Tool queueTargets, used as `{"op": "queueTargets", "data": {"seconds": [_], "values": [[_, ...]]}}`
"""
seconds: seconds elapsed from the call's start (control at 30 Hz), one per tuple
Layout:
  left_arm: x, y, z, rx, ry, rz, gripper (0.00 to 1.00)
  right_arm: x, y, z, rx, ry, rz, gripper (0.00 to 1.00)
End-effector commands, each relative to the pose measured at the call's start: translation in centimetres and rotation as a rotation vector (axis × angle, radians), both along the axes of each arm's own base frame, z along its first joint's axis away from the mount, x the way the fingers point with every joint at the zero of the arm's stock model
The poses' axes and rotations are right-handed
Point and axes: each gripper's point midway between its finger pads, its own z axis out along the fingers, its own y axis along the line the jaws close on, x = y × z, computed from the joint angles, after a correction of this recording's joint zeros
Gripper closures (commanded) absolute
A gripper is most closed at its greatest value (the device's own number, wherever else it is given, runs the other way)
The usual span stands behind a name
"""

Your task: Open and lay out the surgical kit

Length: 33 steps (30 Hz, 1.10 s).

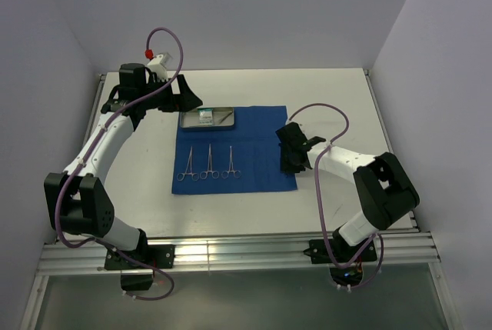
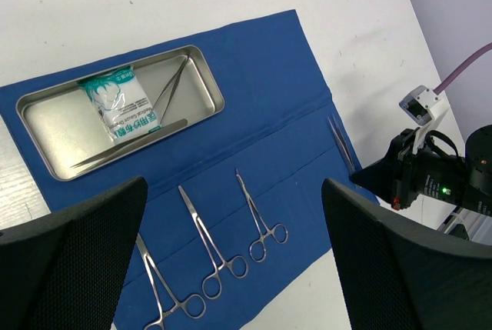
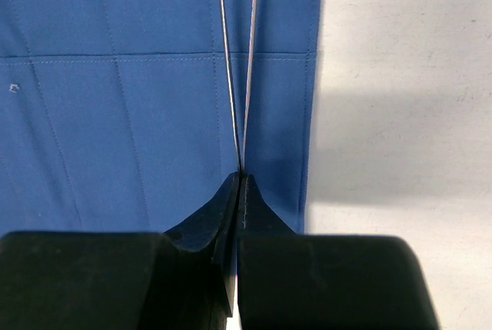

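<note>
The royal-blue cloth [image 1: 257,168] of the surgical kit lies spread flat. At its back edge sits the steel tray [image 2: 54,126], holding the white-green packet [image 2: 121,105] and two slim instruments [image 2: 131,145]. Three ring-handled clamps [image 1: 208,162] lie side by side on the cloth, also seen in the left wrist view as clamps [image 2: 209,245]. My left gripper [image 2: 234,184] hangs open above them, holding nothing. My right gripper [image 3: 241,180] is shut on tweezers [image 3: 231,76] just over the cloth's right edge [image 3: 311,115]. From above, the right gripper [image 1: 290,149] sits at that edge.
White tabletop [image 3: 400,76] surrounds the cloth. Raised rails run along the table's sides, and walls close in left, right and behind. The right arm's cable [image 1: 323,115] loops above the cloth's right side.
</note>
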Motion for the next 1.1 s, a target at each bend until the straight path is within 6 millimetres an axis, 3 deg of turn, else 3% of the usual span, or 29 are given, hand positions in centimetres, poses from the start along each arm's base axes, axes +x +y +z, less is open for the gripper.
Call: {"op": "queueTargets", "data": {"seconds": [0.0, 0.63, 1.07], "values": [[0.66, -0.04, 2.03, -0.003, -0.064, -0.013, 0.01, 2.04, 1.12, 1.71, 0.018, -0.081, 0.0, 1.0], [0.78, -0.06, 2.04, -0.003, -0.064, -0.013, 0.01, 2.22, 1.39, 0.9, 0.006, -0.046, -0.015, 1.0], [0.8, -0.1, 2.02, 0.001, -0.064, -0.02, 0.01, 1.92, 1.49, 0.89, 0.013, -0.032, -0.015, 0.75]]}}
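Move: The right hand holds the tweezers by their joined end, their middle about 5 cm ahead of it; the laying spot on the blue cloth is right beneath, some 1 cm down and 1 cm ahead. The nearest forceps lies roughly 14 cm to its left and 2 cm ahead, the steel tray about 20 cm left and 13 cm ahead. From the left hand, that laying spot is about 25 cm right, 12 cm back and 23 cm below. The right hand shifts the tweezers roughly 1 cm forward-left, settles slightly down and opens a quarter, releasing them. ##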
